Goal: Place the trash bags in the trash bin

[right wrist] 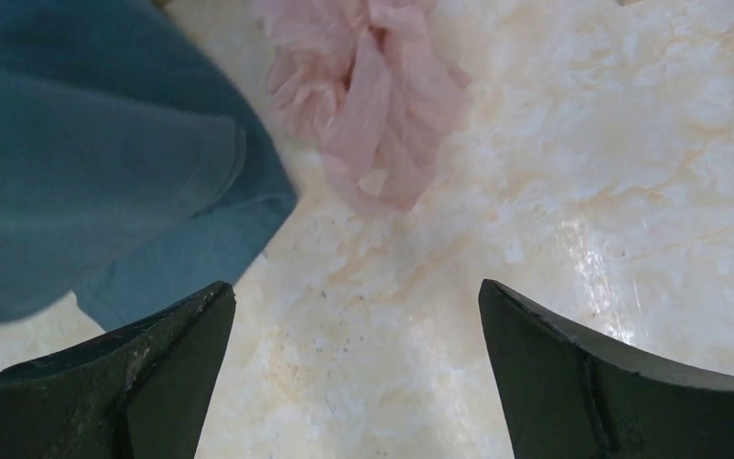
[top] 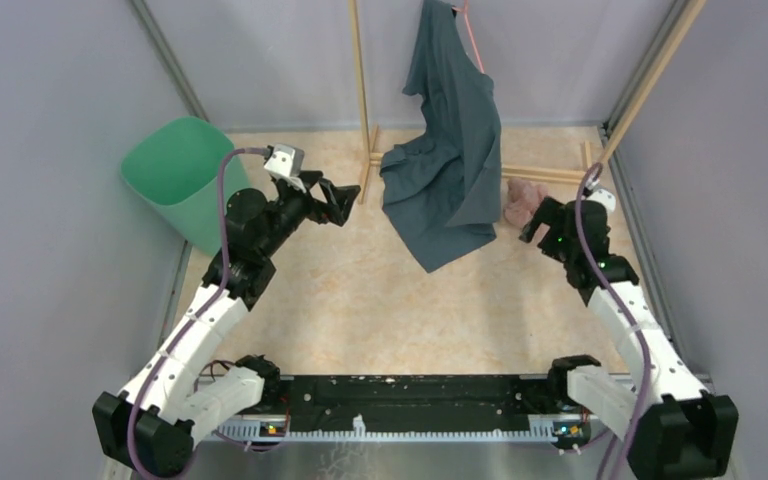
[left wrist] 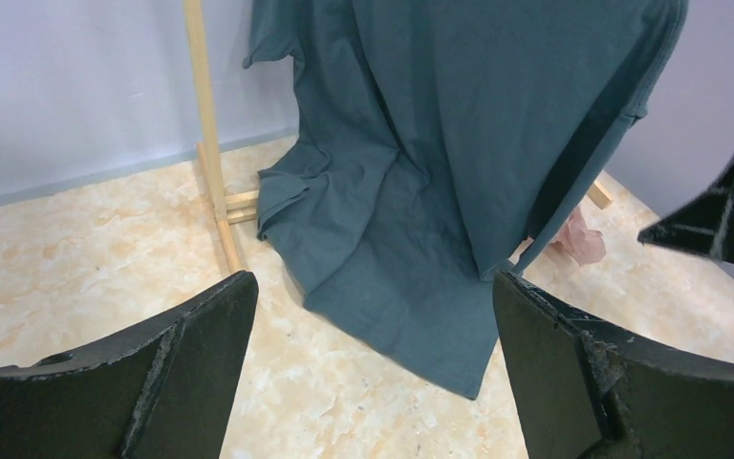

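Observation:
A crumpled pale pink trash bag [top: 525, 201] lies on the marbled floor at the back right, beside the hanging cloth; it also shows in the right wrist view [right wrist: 368, 105] and as a small pink bit in the left wrist view [left wrist: 581, 239]. My right gripper [top: 540, 225] hovers just short of it, open and empty [right wrist: 356, 306]. The mint-green trash bin [top: 175, 180] stands at the far left. Just right of the bin, my left gripper [top: 345, 203] is open and empty [left wrist: 373, 316], pointing toward the cloth.
A dark teal-grey garment [top: 450, 150] hangs from a wooden rack [top: 363, 100] at the back centre, its hem draped on the floor [left wrist: 411, 249] [right wrist: 96, 172]. Grey walls enclose the floor on three sides. A black rail [top: 410, 400] joins the arm bases.

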Action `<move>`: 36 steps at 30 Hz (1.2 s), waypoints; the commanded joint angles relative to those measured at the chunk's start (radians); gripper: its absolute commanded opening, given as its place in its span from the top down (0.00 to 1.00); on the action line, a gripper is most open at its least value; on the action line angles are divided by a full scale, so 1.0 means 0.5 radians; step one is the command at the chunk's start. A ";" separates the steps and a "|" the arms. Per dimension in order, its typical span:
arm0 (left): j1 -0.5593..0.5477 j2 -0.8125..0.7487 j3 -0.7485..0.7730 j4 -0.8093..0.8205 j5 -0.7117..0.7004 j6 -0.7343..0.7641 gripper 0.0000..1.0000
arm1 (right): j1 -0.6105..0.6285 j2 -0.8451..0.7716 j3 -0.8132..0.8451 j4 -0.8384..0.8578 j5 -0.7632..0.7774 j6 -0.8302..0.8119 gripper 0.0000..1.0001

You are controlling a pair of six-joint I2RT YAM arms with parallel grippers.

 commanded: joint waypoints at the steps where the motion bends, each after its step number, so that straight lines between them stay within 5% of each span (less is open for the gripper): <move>1: -0.016 0.006 0.094 0.063 0.040 0.056 0.02 | -0.373 0.162 -0.041 0.474 -0.597 0.154 0.01; 8: -0.019 0.004 0.109 0.062 0.088 0.045 0.02 | -0.875 0.645 -0.026 0.946 -0.943 0.239 0.01; 19: -0.014 0.081 0.150 0.006 0.061 0.112 0.02 | -0.786 1.279 0.071 1.419 -1.157 0.232 0.04; 22: -0.014 0.118 0.168 -0.026 0.036 0.149 0.02 | -0.758 1.356 -0.060 1.634 -1.160 0.270 0.25; 25: -0.013 0.131 0.173 -0.049 -0.005 0.187 0.02 | -0.668 1.347 -0.141 1.767 -1.156 0.289 0.58; 30: -0.014 0.158 0.174 -0.074 -0.049 0.242 0.02 | -0.450 1.079 -0.164 1.476 -0.918 0.225 0.94; 36: -0.078 0.253 0.162 -0.078 -0.089 0.273 0.02 | -0.179 0.493 -0.566 1.232 -0.933 0.321 1.00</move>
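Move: The pink trash bag lies about 14 cm ahead of my open right hand, almost in line with it and some 12 cm below. The grey cloth hangs about 16 cm to the left of the bag, level with it in reach, and a wooden bar crosses the table about 8 cm beyond the bag. From my left hand, the bag is roughly 10 cm ahead, 41 cm to the right and 28 cm down. I drive my right hand forward and down to the pink bag, about 12 cm out and 10 down, swinging right and then curving back left, while rolling its left side up some 25 degrees. I shut the fingers fully on the bag's near part, pinching it, then pull back, left and slightly up. My open left hand holds nearly still, then eases down and forward about 3 cm. ##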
